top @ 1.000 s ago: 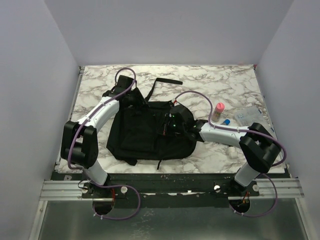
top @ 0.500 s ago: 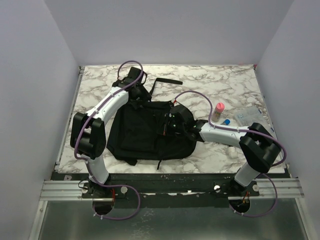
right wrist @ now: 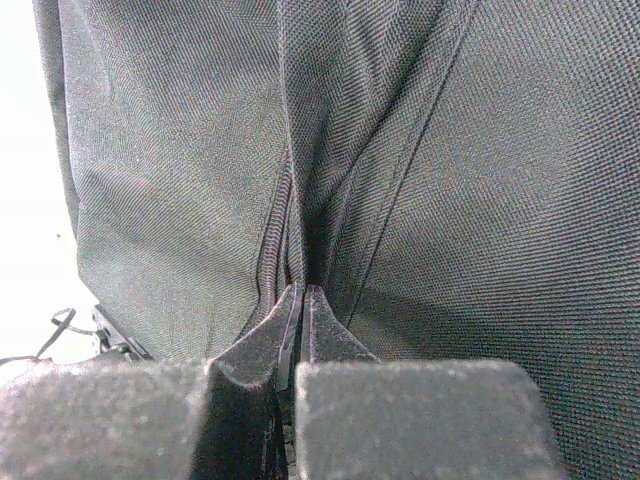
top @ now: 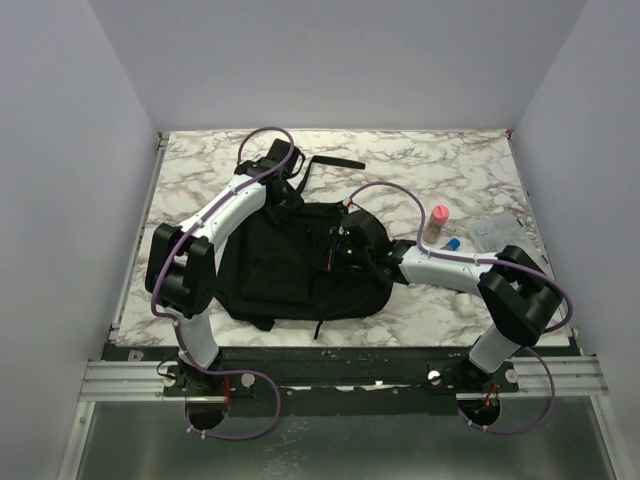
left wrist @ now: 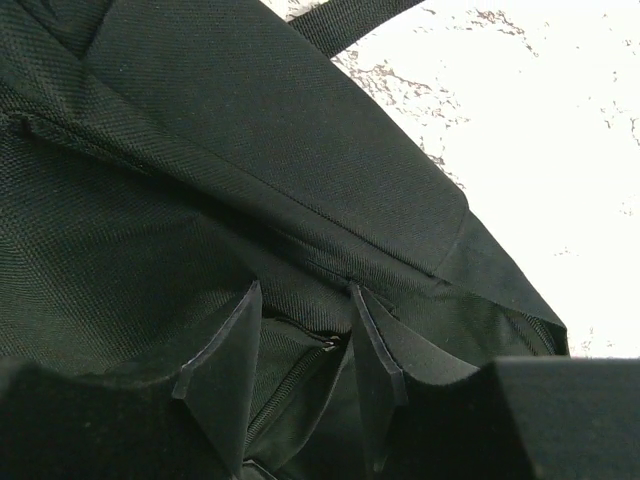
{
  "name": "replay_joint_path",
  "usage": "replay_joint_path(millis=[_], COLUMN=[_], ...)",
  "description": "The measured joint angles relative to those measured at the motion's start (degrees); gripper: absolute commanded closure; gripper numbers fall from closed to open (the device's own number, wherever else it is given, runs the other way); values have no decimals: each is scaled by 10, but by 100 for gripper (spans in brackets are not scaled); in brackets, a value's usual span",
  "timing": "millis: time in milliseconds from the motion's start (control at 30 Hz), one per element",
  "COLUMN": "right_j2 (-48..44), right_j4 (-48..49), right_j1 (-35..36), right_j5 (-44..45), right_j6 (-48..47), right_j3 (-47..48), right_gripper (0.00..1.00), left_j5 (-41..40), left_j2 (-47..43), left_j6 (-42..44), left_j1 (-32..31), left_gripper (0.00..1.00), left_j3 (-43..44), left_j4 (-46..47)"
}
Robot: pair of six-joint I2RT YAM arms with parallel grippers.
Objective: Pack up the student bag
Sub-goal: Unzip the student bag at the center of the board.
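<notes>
The student bag [top: 290,265], a large black fabric backpack, lies flat in the middle of the marble table [top: 450,165]. My left gripper [top: 290,190] is at the bag's far top edge, near the straps. In the left wrist view its jaws [left wrist: 303,290] stand apart over the bag [left wrist: 250,150], with a zipper end [left wrist: 330,342] lying between the fingers. My right gripper [top: 340,250] rests on the bag's right half. In the right wrist view it [right wrist: 302,290] is shut on a pinched fold of the bag fabric [right wrist: 480,180].
A loose black strap [top: 335,163] runs out past the bag's far edge. A pink bottle [top: 438,220], a small blue-capped item [top: 452,243] and a clear plastic pouch [top: 500,232] lie at the right of the table.
My left arm has stayed at the bag's far top edge by the straps, and its jaws have narrowed. The right arm has held still.
</notes>
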Motion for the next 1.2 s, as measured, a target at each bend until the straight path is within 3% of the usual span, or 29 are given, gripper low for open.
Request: replay_joint_path(millis=[500, 733, 967, 1067, 1200], right_j2=[0, 0, 0, 0, -1], right_j4=[3, 4, 4, 4, 4], right_j1=[-1, -1, -1, -1, -4], right_j5=[-7, -8, -9, -9, -18], right_j6=[0, 0, 0, 2, 12], right_j3=[0, -1, -1, -1, -1], right_gripper=[100, 100, 100, 100, 97], left_j5=[-1, 1, 5, 5, 7], left_j2=[0, 4, 26, 26, 20], left_j6=[-23, -53, -74, -60, -10], left_j1=[-3, -3, -3, -4, -6], left_gripper=[57, 62, 84, 100, 100], left_j3=[-23, -24, -24, -24, -24], left_j4=[-19, -26, -24, -18, -8])
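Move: The zipper pull of the student bag sits just under my half-open left fingertips, some 3 cm below and about 2 cm back, level sideways. The bag edge that my right fingers already pinch is roughly 13 cm back and 9 cm to the right of my left hand; the black strap's free end lies about 15 cm ahead and 11 cm right on the table. From my right hand the pull is about 11 cm ahead and 9 cm to the left. I sink my left hand about 3 cm and draw it back a little, in two short steps with a pause between, down onto the zipper pull. Then, over the last part, I close its half-open fingers fully and pinch the pull with the cloth by the zip, the tips having tilted a few degrees more downward. My right hand stays put and keeps its pinch on the bag's edge. ##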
